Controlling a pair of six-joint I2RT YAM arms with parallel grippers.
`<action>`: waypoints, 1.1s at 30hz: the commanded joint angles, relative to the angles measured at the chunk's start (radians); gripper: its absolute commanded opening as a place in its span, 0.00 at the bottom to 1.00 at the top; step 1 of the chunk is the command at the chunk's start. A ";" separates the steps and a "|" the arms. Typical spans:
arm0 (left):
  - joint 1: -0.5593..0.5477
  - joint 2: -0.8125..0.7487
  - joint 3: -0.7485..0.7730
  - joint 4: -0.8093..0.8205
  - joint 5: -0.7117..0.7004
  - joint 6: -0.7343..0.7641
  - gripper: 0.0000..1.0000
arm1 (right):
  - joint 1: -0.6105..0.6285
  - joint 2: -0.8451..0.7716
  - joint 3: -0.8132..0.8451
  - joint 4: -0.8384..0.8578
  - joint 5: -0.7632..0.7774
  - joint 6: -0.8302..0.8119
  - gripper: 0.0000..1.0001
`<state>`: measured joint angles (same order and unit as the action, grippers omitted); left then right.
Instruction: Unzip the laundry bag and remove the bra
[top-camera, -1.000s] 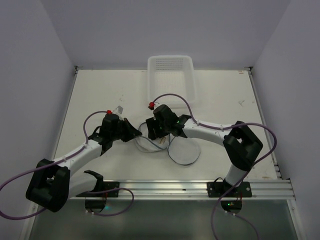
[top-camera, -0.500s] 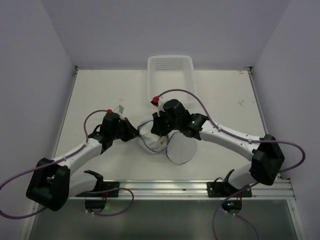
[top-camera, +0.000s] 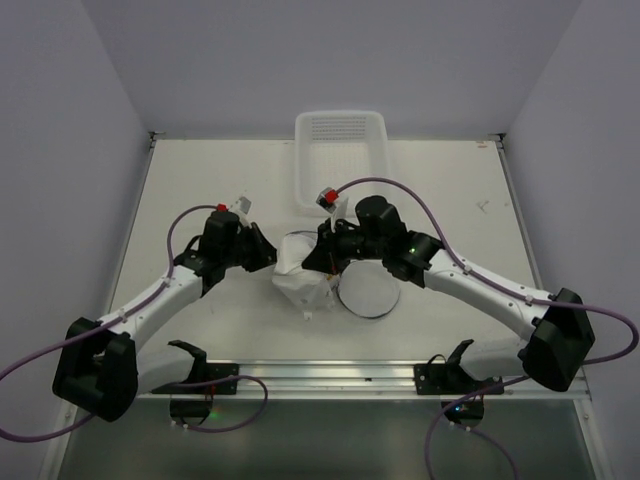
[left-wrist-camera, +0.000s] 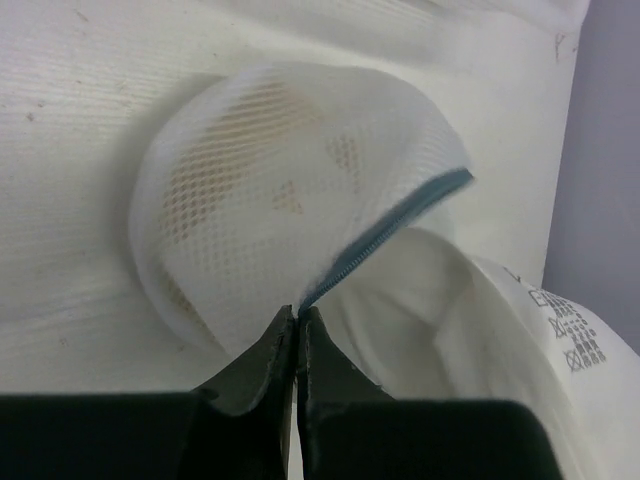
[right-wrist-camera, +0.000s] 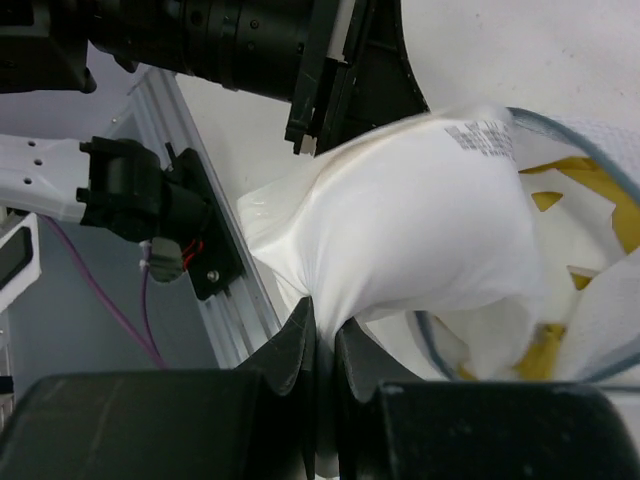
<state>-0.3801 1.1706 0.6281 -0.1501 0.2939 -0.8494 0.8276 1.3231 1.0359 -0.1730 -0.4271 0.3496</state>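
Observation:
The laundry bag (top-camera: 366, 292) lies unzipped at the table's middle, its round mesh lid flat with a dark zip rim. In the left wrist view the mesh dome (left-wrist-camera: 280, 190) bulges ahead, and my left gripper (left-wrist-camera: 297, 312) is shut on its blue-grey zip edge. The bra (top-camera: 303, 272), a white cloth garment with a printed label, bulges out of the opening. My right gripper (right-wrist-camera: 325, 322) is shut on a fold of the bra (right-wrist-camera: 420, 215), holding it above the mesh (right-wrist-camera: 590, 180). From above, the left gripper (top-camera: 268, 256) and right gripper (top-camera: 325, 252) stand close together over the bag.
A rectangular white plastic basket (top-camera: 340, 140) stands at the far edge, just behind the right wrist. An aluminium rail (top-camera: 380, 375) with both arm bases runs along the near edge. Grey walls close in both sides.
My right gripper has shut on the bra and risen, drawing the white cloth up out of the bag. The left gripper has shifted slightly farther away, still holding the zip edge.

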 joint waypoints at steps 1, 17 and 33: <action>0.000 -0.040 0.050 -0.017 0.097 0.023 0.03 | -0.002 -0.032 -0.019 0.200 -0.053 0.052 0.00; -0.003 -0.055 -0.062 0.011 0.084 -0.047 0.01 | -0.127 -0.035 0.403 -0.091 0.037 -0.015 0.00; -0.003 -0.052 -0.042 0.014 0.070 -0.023 0.01 | -0.366 0.339 0.849 -0.168 0.132 -0.058 0.00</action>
<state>-0.3809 1.1500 0.5705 -0.1486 0.3622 -0.8791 0.4835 1.5833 1.8496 -0.3199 -0.3336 0.3046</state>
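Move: The right hand grips the white cloth above the laundry bag. The basket it heads for lies about 40 cm ahead of this hand, 6 cm right and 18 cm below. The bag's middle is roughly 6 cm ahead of the right hand, 3 cm to its left and 17 cm below; the round mesh flap is some 3 cm ahead, 12 cm right and 21 cm below. From the left hand, the basket is about 34 cm ahead, 20 cm right and 7 cm lower. Keeping its pinch on the white cloth, the right hand draws it up out of the bag, slowly at first, about 25 cm, then carries it forward towards the basket, nearly 20 cm in all and slightly right, turning some 25 degrees clockwise and dipping a little last. The left keeps pinching the zipper edge, rising 2 cm, then sinking and easing back. ##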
